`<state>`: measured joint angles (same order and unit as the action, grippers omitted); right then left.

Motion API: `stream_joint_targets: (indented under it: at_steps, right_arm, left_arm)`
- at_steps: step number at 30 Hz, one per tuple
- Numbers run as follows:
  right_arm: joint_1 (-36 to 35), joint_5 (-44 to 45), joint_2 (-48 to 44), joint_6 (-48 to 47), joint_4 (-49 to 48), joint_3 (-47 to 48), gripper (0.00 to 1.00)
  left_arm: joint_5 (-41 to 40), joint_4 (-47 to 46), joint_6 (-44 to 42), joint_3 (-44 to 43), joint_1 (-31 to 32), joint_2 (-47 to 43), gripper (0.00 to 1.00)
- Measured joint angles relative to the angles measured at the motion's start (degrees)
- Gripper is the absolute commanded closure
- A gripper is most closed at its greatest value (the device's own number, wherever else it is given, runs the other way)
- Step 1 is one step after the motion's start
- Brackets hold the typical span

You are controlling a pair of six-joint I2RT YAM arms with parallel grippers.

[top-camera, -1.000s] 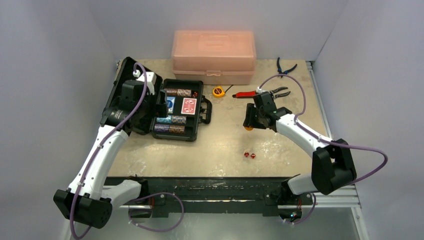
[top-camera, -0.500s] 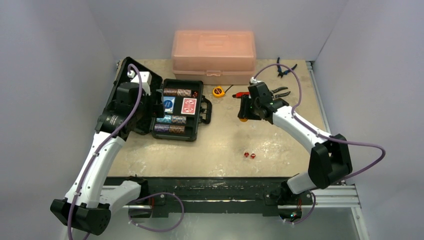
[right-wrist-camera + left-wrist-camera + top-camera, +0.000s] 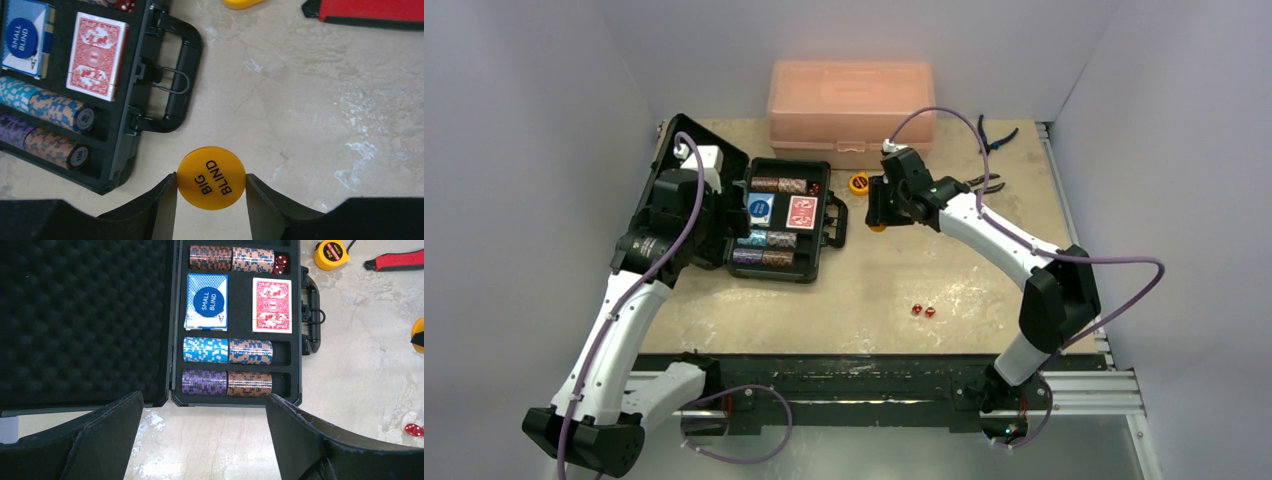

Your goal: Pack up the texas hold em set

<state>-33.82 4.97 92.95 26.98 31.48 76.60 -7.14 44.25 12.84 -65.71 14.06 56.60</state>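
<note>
The black briefcase (image 3: pixel 774 275) lies open at the left, foam lid (image 3: pixel 85 315) folded out. Its tray holds chip stacks (image 3: pixel 227 351), a blue deck topped by a blue SMALL BLIND disc (image 3: pixel 207 301), a red deck (image 3: pixel 271 305) and red dice (image 3: pixel 280 264). My right gripper (image 3: pixel 212 181) is shut on a yellow BIG BLIND disc (image 3: pixel 212 177), held by its edges above the table just right of the case handle (image 3: pixel 180 75). My left gripper (image 3: pixel 205 440) hangs open over the case's near edge, holding nothing. Two red dice (image 3: pixel 922 311) lie on the table.
A translucent pink box (image 3: pixel 852 110) stands at the back. A yellow tape measure (image 3: pixel 859 184) and a red-handled tool (image 3: pixel 400 259) lie right of the case. Blue pliers (image 3: pixel 994 135) lie at the back right, and more pliers (image 3: pixel 986 184) sit behind my right arm.
My right arm has swung left toward the case, carrying the yellow disc. The left arm has shifted slightly back over the lid.
</note>
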Motion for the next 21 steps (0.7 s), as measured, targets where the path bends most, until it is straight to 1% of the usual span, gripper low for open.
stream_joint_targets:
  at_steps: [14,21]
  right_arm:
    - [-5.11,-0.02,9.2,-0.26,2.49,12.94,1.0]
    - [-7.5,-0.07,15.93,-0.2,4.17,21.29,1.0]
  left_arm:
    - [-1.44,-0.02,0.02,0.0,0.0,-1.4,0.08]
    - [-2.12,-0.02,0.02,0.0,0.0,-2.1,0.08]
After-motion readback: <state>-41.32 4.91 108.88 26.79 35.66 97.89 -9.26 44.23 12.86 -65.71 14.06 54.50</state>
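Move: The orange BIG BLIND disc is already pinched in the right gripper. The red card deck lies about 17 cm to its left, 10 cm ahead and 11 cm below. The case handle stands roughly 9 cm left and 7 cm ahead, the blue card deck some 27 cm left and 10 cm ahead, the tape measure 4 cm left and 17 cm ahead. From the left gripper, the red deck lies about 12 cm right, 11 cm ahead and 20 cm below. Carry the BIG BLIND disc left with the right gripper, about 9.5 cm, towards the red card deck, easing some 2 cm forward and barely rising. Swing the hand a little counter-clockwise, under 10 degrees, as it nears the handle side of the case, and keep the same pinch on the disc's edges. ##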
